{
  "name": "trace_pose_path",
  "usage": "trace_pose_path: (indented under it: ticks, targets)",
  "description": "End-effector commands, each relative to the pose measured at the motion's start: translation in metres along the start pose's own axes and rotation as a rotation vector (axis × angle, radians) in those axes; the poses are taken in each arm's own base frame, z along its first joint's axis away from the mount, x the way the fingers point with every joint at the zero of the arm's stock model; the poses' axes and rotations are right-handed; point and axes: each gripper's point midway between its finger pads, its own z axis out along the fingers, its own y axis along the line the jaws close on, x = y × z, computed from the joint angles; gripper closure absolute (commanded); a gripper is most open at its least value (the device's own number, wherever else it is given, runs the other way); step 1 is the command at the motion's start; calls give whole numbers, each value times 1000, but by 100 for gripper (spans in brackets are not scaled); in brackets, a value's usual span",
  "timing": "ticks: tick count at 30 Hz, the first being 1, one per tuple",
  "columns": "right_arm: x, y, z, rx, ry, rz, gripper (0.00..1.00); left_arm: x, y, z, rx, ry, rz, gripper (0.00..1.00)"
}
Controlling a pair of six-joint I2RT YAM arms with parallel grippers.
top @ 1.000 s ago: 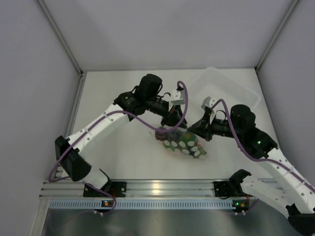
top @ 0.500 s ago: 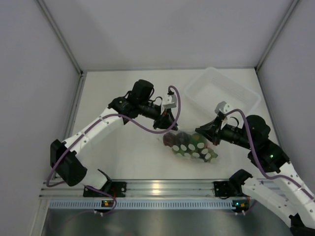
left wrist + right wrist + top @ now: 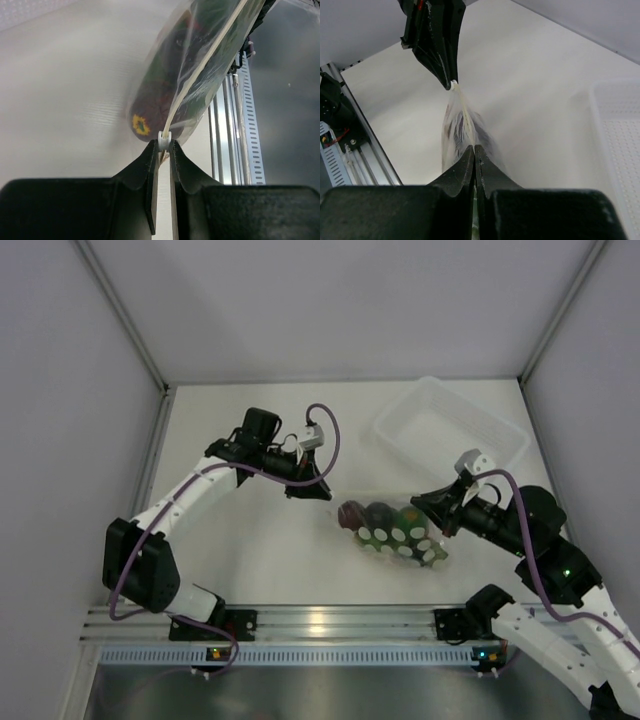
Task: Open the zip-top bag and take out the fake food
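Note:
The zip-top bag (image 3: 397,534), clear with white dots, hangs stretched between my two grippers just above the table. The fake food shows inside it, with a dark maroon piece (image 3: 352,513) at its left end and green pieces beside it. My left gripper (image 3: 322,492) is shut on the bag's white slider (image 3: 164,140) at the left end of the zip strip. My right gripper (image 3: 420,502) is shut on the bag's top edge (image 3: 468,131) at the right end. In the right wrist view the left gripper's fingers (image 3: 440,45) pinch the slider (image 3: 453,85).
A rigid translucent tub (image 3: 450,430) stands at the back right, also at the right edge of the right wrist view (image 3: 620,135). The aluminium rail (image 3: 320,625) runs along the near edge. Grey walls close in the table on three sides.
My left gripper has drawn back to the left with the slider, away from the right gripper. The right gripper and the bag have shifted to the right, and the zip edge is now stretched out.

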Motion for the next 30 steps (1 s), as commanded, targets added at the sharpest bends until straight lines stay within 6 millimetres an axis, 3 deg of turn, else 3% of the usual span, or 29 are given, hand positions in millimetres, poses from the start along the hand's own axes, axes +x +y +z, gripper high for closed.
trace_pose_path:
  ticks: [1, 10, 15, 18, 19, 20, 22, 23, 24, 27, 29, 30]
  targets:
    - [-48, -4, -17, 61, -142, -31, 100, 13, 18, -2, -88, 24, -1, 100]
    - [-58, -9, -23, 103, -173, -33, 100, 29, 31, -13, -79, -18, -89, 100]
    - [-57, -16, -21, 136, -168, -20, 100, 25, 51, -21, -228, -44, -114, 100]
    - [-54, -7, -17, 79, -164, -29, 100, 18, 44, -21, -198, -73, -116, 98]
    - [-55, -3, -16, 58, -172, -31, 100, 13, 40, -21, -187, -84, -109, 93]
    - [-51, -1, -14, 42, -165, -34, 100, 9, 37, -22, -188, -93, -103, 78]
    - [-50, 8, -14, -12, -181, -46, 100, -7, 28, -23, -194, -124, -70, 67]
    - [-48, 10, -12, -29, -189, -55, 100, -15, 29, -24, -228, -135, -53, 49]
    - [-48, 17, -13, -68, -197, -65, 100, -23, 29, -25, -258, -151, -57, 43]
    - [-44, 30, -15, -142, -193, -96, 100, -56, 19, -26, -317, -188, 31, 36]
    - [-40, 34, -14, -168, -181, -95, 100, -79, 16, -24, -360, -227, 80, 19]
    - [-39, 37, -13, -193, -177, -127, 100, -90, 24, -26, -431, -250, 91, 19]
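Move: Pinched in the left fingers is the slider at the left end of the zip-top bag's mouth; the bag's middle hangs about 13 cm to that hand's right, 6 cm back and 5 cm lower. The right hand grips the far end of the mouth, with the bag's middle roughly 4 cm left, 1 cm back and 12 cm below it. The white container stands well out, some 32 cm ahead and 38 cm right of the left hand, 20 cm lower. Sinking about 4 cm while easing forward and slightly left, the left hand first keeps its pinch on the slider, then spreads its fingers wide, lets go of the bag and rises some 6 cm clear, swinging about 15 degrees counter-clockwise overall. The right hand keeps its end pinched, drifting a little right and forward, then drawing back 2 to 3 cm. ##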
